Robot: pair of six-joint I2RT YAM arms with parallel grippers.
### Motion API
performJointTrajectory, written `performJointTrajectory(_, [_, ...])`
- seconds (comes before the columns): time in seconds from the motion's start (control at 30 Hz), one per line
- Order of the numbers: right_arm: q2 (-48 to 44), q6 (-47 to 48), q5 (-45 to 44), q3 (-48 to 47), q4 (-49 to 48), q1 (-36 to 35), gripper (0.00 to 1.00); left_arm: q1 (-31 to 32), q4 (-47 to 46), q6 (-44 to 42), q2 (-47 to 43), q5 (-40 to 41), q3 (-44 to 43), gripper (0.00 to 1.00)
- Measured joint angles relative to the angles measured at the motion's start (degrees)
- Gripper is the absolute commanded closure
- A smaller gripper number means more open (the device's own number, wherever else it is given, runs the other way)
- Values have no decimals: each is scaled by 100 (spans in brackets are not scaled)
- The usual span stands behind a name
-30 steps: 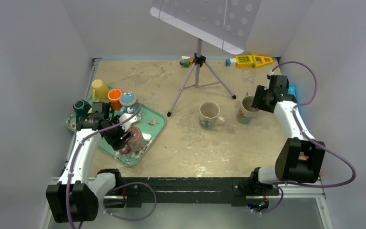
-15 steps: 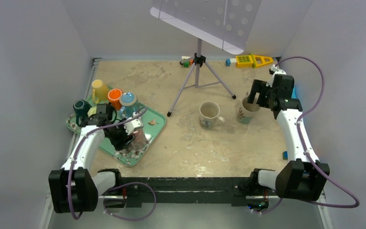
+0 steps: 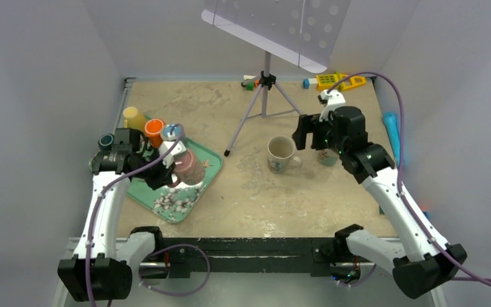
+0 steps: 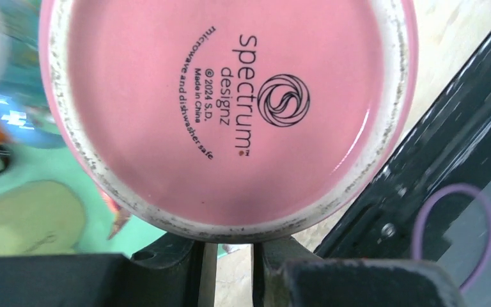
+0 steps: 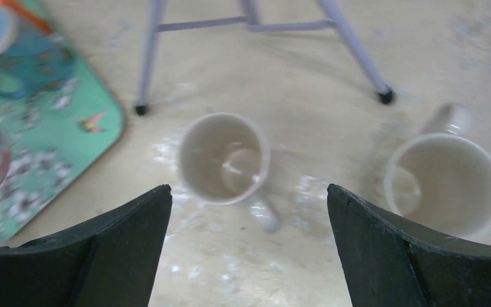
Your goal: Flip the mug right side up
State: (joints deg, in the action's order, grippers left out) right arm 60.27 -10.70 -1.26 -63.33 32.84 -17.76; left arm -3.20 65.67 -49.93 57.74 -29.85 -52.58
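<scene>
A pink mug [image 3: 189, 167] hangs tilted over the green tray [image 3: 210, 161], gripped by my left gripper [image 3: 168, 174]. In the left wrist view its base [image 4: 230, 109], printed with a maker's mark, fills the frame and faces the camera. The left gripper [image 4: 228, 246] shows only a narrow slit between its fingers under the base; where they bite on the mug is hidden. My right gripper [image 3: 311, 135] hovers open over the table between two upright white mugs. In the right wrist view that gripper [image 5: 248, 192] holds nothing.
One white mug [image 3: 280, 153] [image 5: 224, 158] stands mid-table, the other [image 3: 326, 157] [image 5: 446, 185] partly under the right arm. Yellow [image 3: 132, 118], orange [image 3: 154, 130], blue [image 3: 171, 132] and dark [image 3: 107, 142] cups crowd the tray's far end. A tripod stand [image 3: 265, 96] rises behind; toys [image 3: 332, 81] line the back wall.
The left gripper closed on the pink mug and raised it off the tray, up and slightly right. The right gripper opened, left the right-hand white mug and swung left and higher.
</scene>
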Motion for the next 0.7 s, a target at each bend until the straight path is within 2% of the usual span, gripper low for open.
performJointTrajectory(0.07, [-225,-127,155,-13,-205,-634,4,2,251,522,-136,-234,-704,100])
performJointTrajectory(0.17, [-656,-494,702,229,-1207,-1482,2,-2,343,1344,-295,-660,-1685,100])
performJointTrajectory(0.27, [-822,-1097,1163,699,-2837,-2465,2,-2,352,2133,-407,-1272,-2367,100])
performJointTrajectory(0.37, [-415,-1755,1523,975,-4559,-3246,2,-2,358,2975,-463,-1974,-2756,100])
performJointTrajectory(0.5, [568,-2461,1825,981,-6131,-3652,2,0,367,3759,-481,-2741,-2938,100])
performJointTrajectory(0.57, [909,-2664,1888,977,-6446,-3685,4,0,365,4019,-481,-3014,-2959,100])
performJointTrajectory(0.63, [1176,-2844,1971,931,-6686,-3694,8,0,361,4218,-529,-3237,-2959,100])
performJointTrajectory(0.7, [1346,-3005,2083,789,-6881,-3698,17,0,299,4398,-634,-3412,-2957,100])
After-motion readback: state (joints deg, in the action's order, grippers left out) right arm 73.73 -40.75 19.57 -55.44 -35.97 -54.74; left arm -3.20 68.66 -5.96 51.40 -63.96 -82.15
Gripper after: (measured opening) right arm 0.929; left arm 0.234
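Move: The left gripper already holds the pink mug by its handle, the body about 6 cm to its right and 4 cm ahead; the open right gripper is some 49 cm right, 12 cm ahead and 12 cm higher. From the right hand, the pink mug is about 41 cm left, 9 cm back and 11 cm lower. Twenty centimetres below the right hand stand two mugs: the middle mug 10 cm left and 1 cm ahead, the right-hand mug 7 cm right and 2 cm ahead. Keep the left fingers shut on the handle and raise the pink mug about 23 cm, carrying it right and slightly back while rolling the wrist some 40 degrees until its fingers point right. Meanwhile sweep the wide-open right gripper about 30 cm left, also back and up, past the middle mug, swinging its fingers left to come close around the pink mug's mouth. ##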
